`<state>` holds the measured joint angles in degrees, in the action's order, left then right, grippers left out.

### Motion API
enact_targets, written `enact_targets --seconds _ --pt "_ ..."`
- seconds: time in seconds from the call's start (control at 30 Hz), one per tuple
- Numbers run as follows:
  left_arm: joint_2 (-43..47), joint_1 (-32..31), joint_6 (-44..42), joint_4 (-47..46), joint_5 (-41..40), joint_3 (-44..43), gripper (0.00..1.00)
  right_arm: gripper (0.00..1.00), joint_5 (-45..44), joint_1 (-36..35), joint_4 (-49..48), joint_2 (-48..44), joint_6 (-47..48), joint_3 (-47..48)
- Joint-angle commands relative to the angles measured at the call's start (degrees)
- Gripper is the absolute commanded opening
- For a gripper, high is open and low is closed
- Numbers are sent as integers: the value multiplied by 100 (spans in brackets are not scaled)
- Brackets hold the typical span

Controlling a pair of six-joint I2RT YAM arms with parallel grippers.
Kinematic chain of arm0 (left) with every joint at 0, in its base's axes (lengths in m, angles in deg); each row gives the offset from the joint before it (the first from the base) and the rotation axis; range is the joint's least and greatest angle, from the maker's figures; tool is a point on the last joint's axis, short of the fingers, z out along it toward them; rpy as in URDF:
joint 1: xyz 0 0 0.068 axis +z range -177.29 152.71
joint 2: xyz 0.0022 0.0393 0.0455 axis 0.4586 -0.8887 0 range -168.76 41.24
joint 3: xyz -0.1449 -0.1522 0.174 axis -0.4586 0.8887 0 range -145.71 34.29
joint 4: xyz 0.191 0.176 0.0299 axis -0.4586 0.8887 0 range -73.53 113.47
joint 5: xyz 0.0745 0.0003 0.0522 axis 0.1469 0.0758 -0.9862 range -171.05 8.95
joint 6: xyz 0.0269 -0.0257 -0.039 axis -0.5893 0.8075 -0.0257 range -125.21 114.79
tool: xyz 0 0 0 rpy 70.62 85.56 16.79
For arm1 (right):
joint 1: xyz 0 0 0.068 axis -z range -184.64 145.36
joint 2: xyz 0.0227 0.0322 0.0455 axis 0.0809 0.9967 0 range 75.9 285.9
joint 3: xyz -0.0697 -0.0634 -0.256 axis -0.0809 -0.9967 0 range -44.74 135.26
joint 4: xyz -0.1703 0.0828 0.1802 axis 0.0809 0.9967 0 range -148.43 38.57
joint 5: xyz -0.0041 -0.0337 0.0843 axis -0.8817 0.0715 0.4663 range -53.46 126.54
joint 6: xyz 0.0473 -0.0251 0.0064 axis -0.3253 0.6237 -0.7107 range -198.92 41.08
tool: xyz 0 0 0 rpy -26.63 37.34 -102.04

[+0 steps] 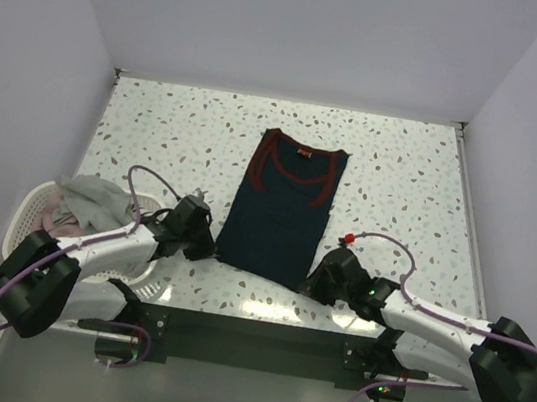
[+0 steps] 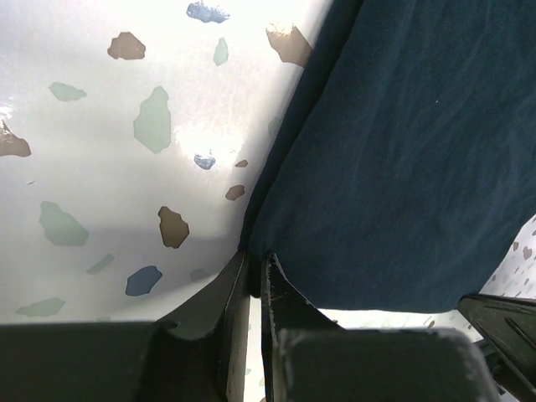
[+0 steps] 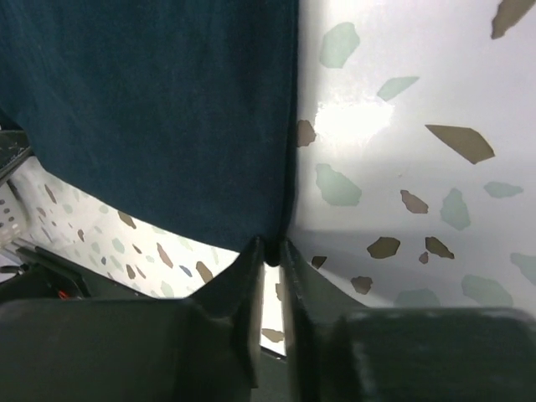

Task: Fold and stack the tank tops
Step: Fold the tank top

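A navy tank top (image 1: 283,208) with dark red trim lies flat on the speckled table, neck at the far end. My left gripper (image 1: 209,249) is shut on its near left hem corner; the left wrist view shows the navy cloth (image 2: 402,167) pinched between the fingertips (image 2: 255,264). My right gripper (image 1: 308,286) is shut on the near right hem corner; the right wrist view shows the cloth (image 3: 151,109) pinched at the tips (image 3: 270,249). Pale pinkish and grey tops (image 1: 92,200) lie heaped in the basket at the left.
A white slotted basket (image 1: 29,211) stands at the table's left near edge, under the left arm. White walls close the table on three sides. The black mounting bar (image 1: 248,335) runs along the near edge.
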<state>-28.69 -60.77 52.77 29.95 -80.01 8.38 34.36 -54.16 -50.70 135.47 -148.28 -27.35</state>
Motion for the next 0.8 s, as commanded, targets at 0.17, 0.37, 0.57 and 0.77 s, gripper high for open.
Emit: enact_targets --seconds 0.17,0.37,0.57,0.77 --pt "242 -80 -225 955 -315 254 0 0 -477 -84 729 -68 484 352" --pt "919 -80 -278 1535 -394 60 0 0 -494 -646 1205 -121 1118 906" --pt "1718 -159 -164 2456 -324 -63 0 0 -871 -2041 1617 -148 1039 1442" --pt "2423 -221 -120 3327 -473 -721 0 0 -1302 -2493 2259 -121 1082 2373"
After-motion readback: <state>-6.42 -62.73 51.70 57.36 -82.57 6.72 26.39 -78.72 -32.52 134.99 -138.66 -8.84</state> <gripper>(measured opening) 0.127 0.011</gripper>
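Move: The right hand goes for the tank top's near right corner, which lies right at its fingertips; the neck label is roughly 40 cm ahead of this hand and 4 cm left, and the front table edge some 9 cm back. From the left hand, already holding the near left corner, that edge is about 14 cm back, the right corner 21 cm right and 5 cm back, and the white basket's middle roughly 29 cm left and level. The right hand first closes its partly open fingers and pinches the near right corner of the tank top, then draws it back about 7 cm towards the front table edge while rising as much and drifting left, turning some 30 degrees counter-clockwise. The left hand keeps its grip on the near left corner and pulls back along with it, roughly 6 cm, also going left and up by about 4 cm each. ##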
